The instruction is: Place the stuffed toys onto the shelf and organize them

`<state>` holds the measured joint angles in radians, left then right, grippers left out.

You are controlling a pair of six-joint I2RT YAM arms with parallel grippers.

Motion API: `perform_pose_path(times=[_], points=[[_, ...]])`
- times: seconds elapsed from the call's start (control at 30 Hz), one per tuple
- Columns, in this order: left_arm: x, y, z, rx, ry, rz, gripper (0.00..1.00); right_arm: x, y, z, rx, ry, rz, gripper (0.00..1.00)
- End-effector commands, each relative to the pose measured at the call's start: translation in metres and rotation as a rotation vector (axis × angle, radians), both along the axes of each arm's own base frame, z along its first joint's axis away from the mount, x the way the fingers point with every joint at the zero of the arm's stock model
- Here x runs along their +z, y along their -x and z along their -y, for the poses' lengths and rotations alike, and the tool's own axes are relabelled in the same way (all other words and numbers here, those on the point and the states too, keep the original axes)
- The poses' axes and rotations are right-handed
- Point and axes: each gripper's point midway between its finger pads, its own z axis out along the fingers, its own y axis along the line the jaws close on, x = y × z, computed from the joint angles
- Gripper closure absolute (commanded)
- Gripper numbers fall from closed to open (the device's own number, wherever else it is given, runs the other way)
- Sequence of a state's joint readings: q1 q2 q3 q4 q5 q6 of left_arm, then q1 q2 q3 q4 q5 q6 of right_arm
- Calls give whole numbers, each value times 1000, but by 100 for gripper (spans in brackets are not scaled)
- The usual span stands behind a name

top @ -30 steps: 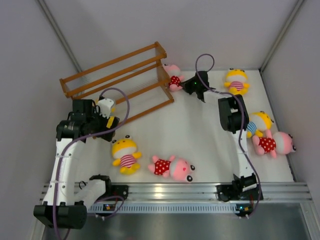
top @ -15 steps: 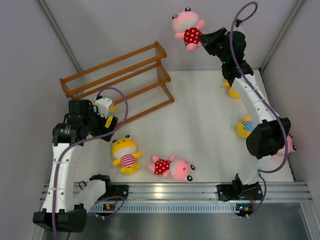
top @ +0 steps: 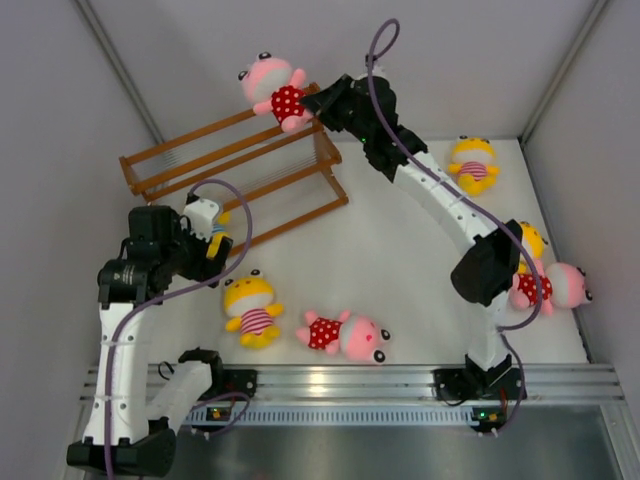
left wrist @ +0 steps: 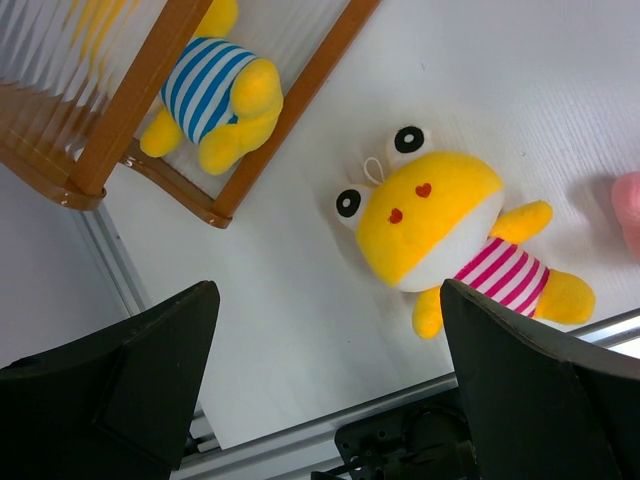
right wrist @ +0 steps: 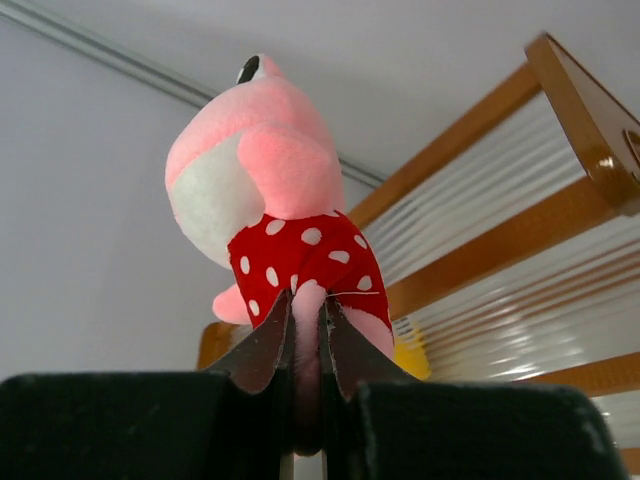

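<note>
My right gripper (top: 306, 110) is shut on the leg of a pink toy in a red dotted dress (top: 274, 87) and holds it just above the top rail of the wooden shelf (top: 200, 150). The right wrist view shows the toy (right wrist: 280, 190) upright between the shut gripper (right wrist: 306, 322), with the shelf (right wrist: 490, 250) behind. My left gripper (top: 218, 255) is open and empty by the shelf's near left end. A yellow blue-striped toy (left wrist: 215, 85) lies on the shelf's lowest tier. A yellow pink-striped toy (left wrist: 440, 230) lies on the table ahead of the open gripper (left wrist: 330, 400).
On the table lie the yellow pink-striped toy (top: 252, 308), a pink toy (top: 345, 335), a yellow toy (top: 474, 163) at the back right, and a yellow blue-striped toy (top: 530, 240) and a pink toy (top: 555, 287) partly behind the right arm. Grey walls close the sides.
My right arm has lifted the pink toy off the table and swung it left to just above the shelf's top rail. The left arm has shifted only slightly.
</note>
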<state>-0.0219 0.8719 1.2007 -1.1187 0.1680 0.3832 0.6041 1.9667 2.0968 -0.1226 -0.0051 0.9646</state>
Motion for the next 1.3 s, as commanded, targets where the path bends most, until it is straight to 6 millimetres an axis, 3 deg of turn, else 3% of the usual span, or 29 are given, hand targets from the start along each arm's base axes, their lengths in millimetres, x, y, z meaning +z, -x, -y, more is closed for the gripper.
perform_pose_path(times=[0.0, 0.2, 0.4, 0.63, 0.73, 0.83, 0.87, 0.93, 0.97, 1.03, 1.1, 1.13, 1.17, 1.2, 1.23, 1.27], points=[[2, 3, 2, -2, 14, 16, 2, 12, -8, -6, -53, -58, -9, 100], [1, 4, 2, -6, 17, 14, 2, -24, -20, -19, -55, -46, -87, 100], [-2, 5, 2, -10, 15, 7, 2, -37, -31, -26, -57, -83, -124, 100], [-4, 5, 2, -9, 11, 0, 2, -49, -40, -28, -76, -96, -152, 83], [-5, 5, 2, -8, 10, -2, 2, -48, -38, -27, -68, -93, -152, 64], [-3, 4, 2, -11, 13, 1, 2, -38, -30, -22, -59, -89, -128, 44], [-3, 4, 3, -11, 16, 3, 2, -23, -23, -17, -60, -95, -102, 36], [1, 4, 4, -14, 19, 13, 2, -19, -18, -11, -69, -72, -84, 32], [1, 4, 4, -13, 22, 11, 2, -4, -12, -3, -83, -60, -47, 28], [1, 4, 5, -20, 22, 12, 2, 1, -6, 5, -100, -30, -28, 25], [2, 5, 4, -21, 21, 11, 2, 23, 5, 20, -119, -5, 28, 22], [2, 5, 5, -22, 22, 12, 2, 22, 9, 24, -119, 22, 28, 21], [4, 5, 4, -21, 21, 17, 2, 40, 22, 33, -116, 43, 77, 21], [5, 5, 5, -23, 21, 19, 2, 44, 30, 39, -112, 67, 92, 20], [5, 6, 5, -25, 19, 19, 2, 35, 36, 42, -109, 111, 85, 19], [5, 6, 5, -27, 21, 18, 2, 52, 53, 55, -109, 145, 140, 18]])
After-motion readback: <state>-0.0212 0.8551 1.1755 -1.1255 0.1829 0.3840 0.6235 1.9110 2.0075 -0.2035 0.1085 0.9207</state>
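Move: The pink toy hangs by one leg in the right hand's shut fingers. Its place on the shelf top lies some 8 cm ahead, 8 cm left and 5 cm below that hand. The shelf's right end is about 5 cm ahead, 1 cm to the right and 10 cm lower. From the idle left hand, the toy's place is roughly 35 cm ahead, 13 cm right and 12 cm higher. The right hand lowers the pink toy about 7 cm onto the shelf top, opens, then backs off up and right. ##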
